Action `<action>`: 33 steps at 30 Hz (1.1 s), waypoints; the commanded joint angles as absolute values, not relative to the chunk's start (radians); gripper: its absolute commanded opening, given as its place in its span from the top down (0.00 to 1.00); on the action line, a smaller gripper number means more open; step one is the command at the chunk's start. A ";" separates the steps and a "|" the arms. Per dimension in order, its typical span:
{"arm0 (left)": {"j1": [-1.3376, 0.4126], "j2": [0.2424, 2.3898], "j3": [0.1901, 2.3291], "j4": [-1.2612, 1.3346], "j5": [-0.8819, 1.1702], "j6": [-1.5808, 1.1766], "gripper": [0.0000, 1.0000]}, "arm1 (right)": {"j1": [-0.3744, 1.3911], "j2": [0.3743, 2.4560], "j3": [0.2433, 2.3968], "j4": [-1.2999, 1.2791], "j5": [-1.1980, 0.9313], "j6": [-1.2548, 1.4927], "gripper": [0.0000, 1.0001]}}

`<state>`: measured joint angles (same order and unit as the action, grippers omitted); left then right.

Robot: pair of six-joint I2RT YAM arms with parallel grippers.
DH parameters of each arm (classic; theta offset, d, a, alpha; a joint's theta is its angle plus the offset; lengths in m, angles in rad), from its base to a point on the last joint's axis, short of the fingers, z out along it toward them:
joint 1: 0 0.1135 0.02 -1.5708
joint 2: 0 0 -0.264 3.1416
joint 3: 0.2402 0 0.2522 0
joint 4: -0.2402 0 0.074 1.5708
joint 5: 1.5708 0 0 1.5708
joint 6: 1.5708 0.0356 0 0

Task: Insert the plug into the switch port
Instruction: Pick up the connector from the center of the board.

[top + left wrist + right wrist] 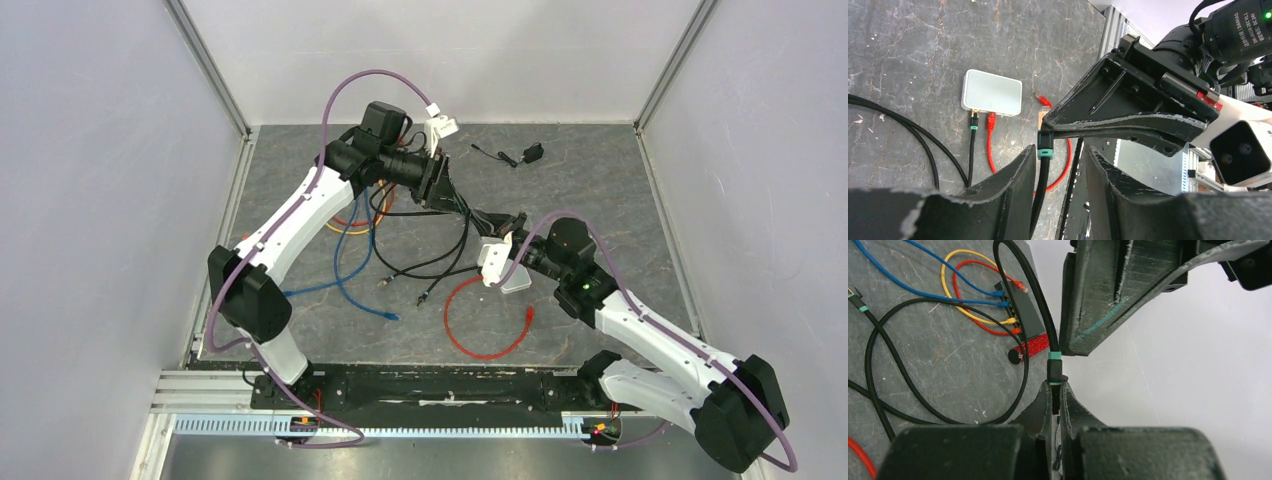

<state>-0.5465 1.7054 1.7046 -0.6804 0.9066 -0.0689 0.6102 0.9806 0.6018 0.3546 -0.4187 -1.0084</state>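
The plug (1054, 371), black with a teal band, is pinched between the fingers of my right gripper (1055, 386), which is shut on it above the table. Its black cable (1040, 185) runs down between the fingers of my left gripper (1060, 150), which stand apart around the cable without squeezing it. In the top view the left gripper (445, 190) and right gripper (505, 225) meet over the table's middle. The flat black switch (1025, 310) lies beyond, with blue, yellow and red cables in the switch ports along its long edge (1009, 312).
A white rounded box (992, 93) holds a black and a red cable. Loose black, blue (345, 280) and red (480, 325) cables sprawl over the grey mat. A red glittery cylinder (1032, 347) lies by the switch. A small black adapter (533, 152) sits at the back.
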 commanded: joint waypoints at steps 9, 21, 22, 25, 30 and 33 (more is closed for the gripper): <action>-0.555 1.772 1.764 -0.785 0.907 -0.080 0.60 | 0.644 0.987 0.638 0.353 -0.378 -1.063 1.00; -0.567 1.804 1.787 -0.785 0.915 -0.073 0.67 | 0.652 0.987 0.621 0.351 -0.373 -1.057 1.00; -0.566 1.805 1.788 -0.785 0.922 -0.071 0.70 | 0.652 0.988 0.622 0.348 -0.373 -1.058 1.00; -0.570 1.809 1.783 -0.785 0.937 -0.060 0.92 | 0.652 0.991 0.624 0.349 -0.367 -1.051 1.00; -0.571 1.801 1.749 -0.788 0.941 -0.030 0.98 | 0.652 0.996 0.627 0.397 -0.327 -0.933 0.80; -0.571 1.780 1.690 -0.749 0.857 -0.019 0.98 | 0.652 0.986 0.644 0.382 -0.228 -0.759 0.60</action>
<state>-0.5655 1.8019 1.7451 -0.7818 0.9112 -0.0643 0.6464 0.9970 0.6022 0.3344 -0.3355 -0.9463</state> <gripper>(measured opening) 0.067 0.316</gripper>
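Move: The black connector, held in the right fingertips with its cable running between the left gripper's open fingers, lies about 2 cm below and 2 cm to the right of the left hand, level fore and aft. From the right hand it is about 1 cm ahead and 1 cm left. On the table, some 27 cm below the left hand: the white box 9 cm right and level, the red plug 13 cm right and 11 cm back, the loose black plug 8 cm left and 9 cm back. Down about 3.5 cm goes the left hand, tilting some 10 degrees, so its open fingers come to either side of the black connector at the cable end. It pauses there, then shuts and pinches the connector by its teal ring. The right hand sinks about 1 cm, holds the plug end still, and only at the last opens its fingers to let go. ##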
